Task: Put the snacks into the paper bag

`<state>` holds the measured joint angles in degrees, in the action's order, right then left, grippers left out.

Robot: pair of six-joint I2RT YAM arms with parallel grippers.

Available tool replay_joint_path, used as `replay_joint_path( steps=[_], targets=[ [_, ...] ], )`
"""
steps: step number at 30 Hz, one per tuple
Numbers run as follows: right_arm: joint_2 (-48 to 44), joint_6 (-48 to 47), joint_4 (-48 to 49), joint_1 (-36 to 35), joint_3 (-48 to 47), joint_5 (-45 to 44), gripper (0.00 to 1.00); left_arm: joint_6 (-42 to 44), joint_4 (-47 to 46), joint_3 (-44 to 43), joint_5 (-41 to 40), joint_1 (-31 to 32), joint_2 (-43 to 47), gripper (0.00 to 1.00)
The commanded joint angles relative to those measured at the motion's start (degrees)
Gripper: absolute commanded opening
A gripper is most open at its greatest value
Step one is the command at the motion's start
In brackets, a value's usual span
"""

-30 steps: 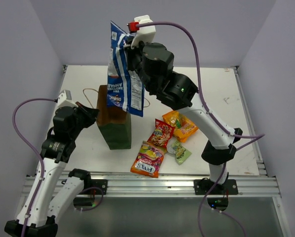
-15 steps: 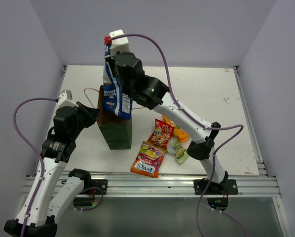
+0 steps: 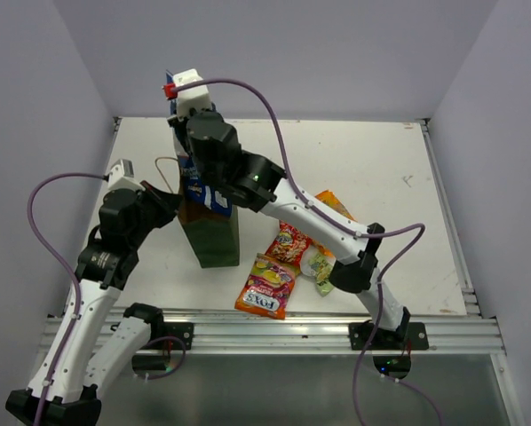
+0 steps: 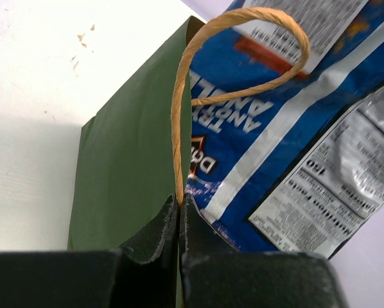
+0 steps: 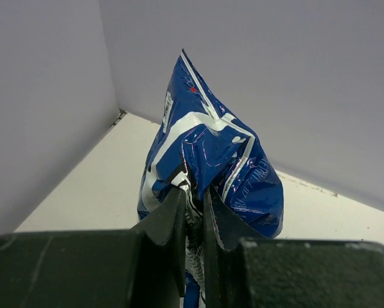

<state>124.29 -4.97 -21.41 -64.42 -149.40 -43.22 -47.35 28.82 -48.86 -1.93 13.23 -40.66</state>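
The dark green paper bag (image 3: 214,240) stands upright left of centre. My left gripper (image 4: 179,204) is shut on its tan loop handle (image 4: 178,122), close against the green wall (image 4: 128,167). My right gripper (image 5: 193,192) is shut on the top part of the long blue-and-white snack bag (image 5: 211,141), which hangs over the paper bag with its lower end (image 3: 202,185) at the bag's mouth. How deep it reaches is hidden. On the table to the right lie the red packet (image 3: 289,244), the orange packet (image 3: 334,203), the FOX'S packet (image 3: 265,289) and the light-green packet (image 3: 324,274).
The right arm (image 3: 319,217) stretches from its base across the loose packets and partly covers the orange one. The second tan handle (image 3: 165,162) is hidden. Purple walls close the table at the back and sides.
The right arm has swung left and down with the blue-and-white bag, bringing its lower end from beside the paper bag to over its mouth. The left gripper has stayed on the handle.
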Motion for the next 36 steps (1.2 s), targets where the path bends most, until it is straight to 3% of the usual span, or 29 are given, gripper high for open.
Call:
replay_joint_path(
  steps=[1, 13, 20, 22, 23, 25, 26, 27, 28, 36],
  targets=[
    [-2.82, -1.71, 4.63, -3.77, 2.44, -2.04, 0.00, 0.60, -2.10, -0.80, 0.09, 0.48, -0.56, 0.00],
    [-13.54, 4.00, -3.80, -6.51, 21.94, -5.82, 0.00, 0.77, -2.63, -0.71, -0.79, 0.48, -0.20, 0.00],
    [-16.53, 9.62, -11.37, -6.94, 24.07, -3.11, 0.00, 1.12, -1.57, -1.06, -1.67, 0.48, 0.76, 0.00],
    [-16.80, 11.20, -14.62, -6.94, 23.29, -0.04, 0.11, 1.03, -1.66, -0.97, -1.41, 0.48, 0.76, 0.00],
    [-16.80, 11.73, -15.67, -6.94, 22.85, 1.02, 0.26, 0.95, -1.57, -0.97, -1.41, 0.48, 0.85, 0.00],
    [-16.97, 12.70, -18.22, -7.03, 22.05, 4.70, 0.44, 1.03, -1.75, -0.97, -1.49, 0.48, 0.94, 0.00],
    [-17.06, 12.88, -18.75, -7.12, 21.79, 5.60, 0.58, 1.12, -1.75, -0.97, -1.49, 0.48, 1.03, 0.00],
    [-17.24, 13.06, -19.71, -7.21, 21.44, 6.13, 0.78, 1.04, -1.66, -0.89, -1.41, 0.48, 1.20, 0.00],
    [-17.67, 12.97, -19.98, -7.38, 20.83, 7.70, 0.84, 1.12, -1.75, -0.80, -1.32, 0.48, 1.20, 0.00],
    [-25.91, 15.86, -26.21, -9.41, 20.81, 3.78, 0.88, 0.86, -0.87, -0.36, -1.14, 0.48, 2.52, 0.00]
  ],
)
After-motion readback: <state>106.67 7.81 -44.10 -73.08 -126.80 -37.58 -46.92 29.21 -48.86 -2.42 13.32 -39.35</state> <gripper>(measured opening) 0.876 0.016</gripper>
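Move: Behind and below the right hand, which grips the blue chip bag by its top, lies the paper bag's mouth: about 7 cm back, 2 cm right and some 20 cm down. The nut packet lies on the table roughly 12 cm back and 20 cm right of this hand, the Foxs packet about 22 cm back and 14 cm right, both some 45 cm below. From the left hand, pinching a paper handle, the mouth's middle is about 3 cm ahead, 7 cm right and 5 cm below. Lowering the blue chip bag into the paper bag's mouth, the right hand sinks about 11 cm while drawing back some 5 cm, swinging a little left and then right again as the fingers tip downward. Above the mouth they open wide and let go; the hand then carries on back towards the robot, rising slightly. The left hand stays almost still, keeping its pinch on the handle. ##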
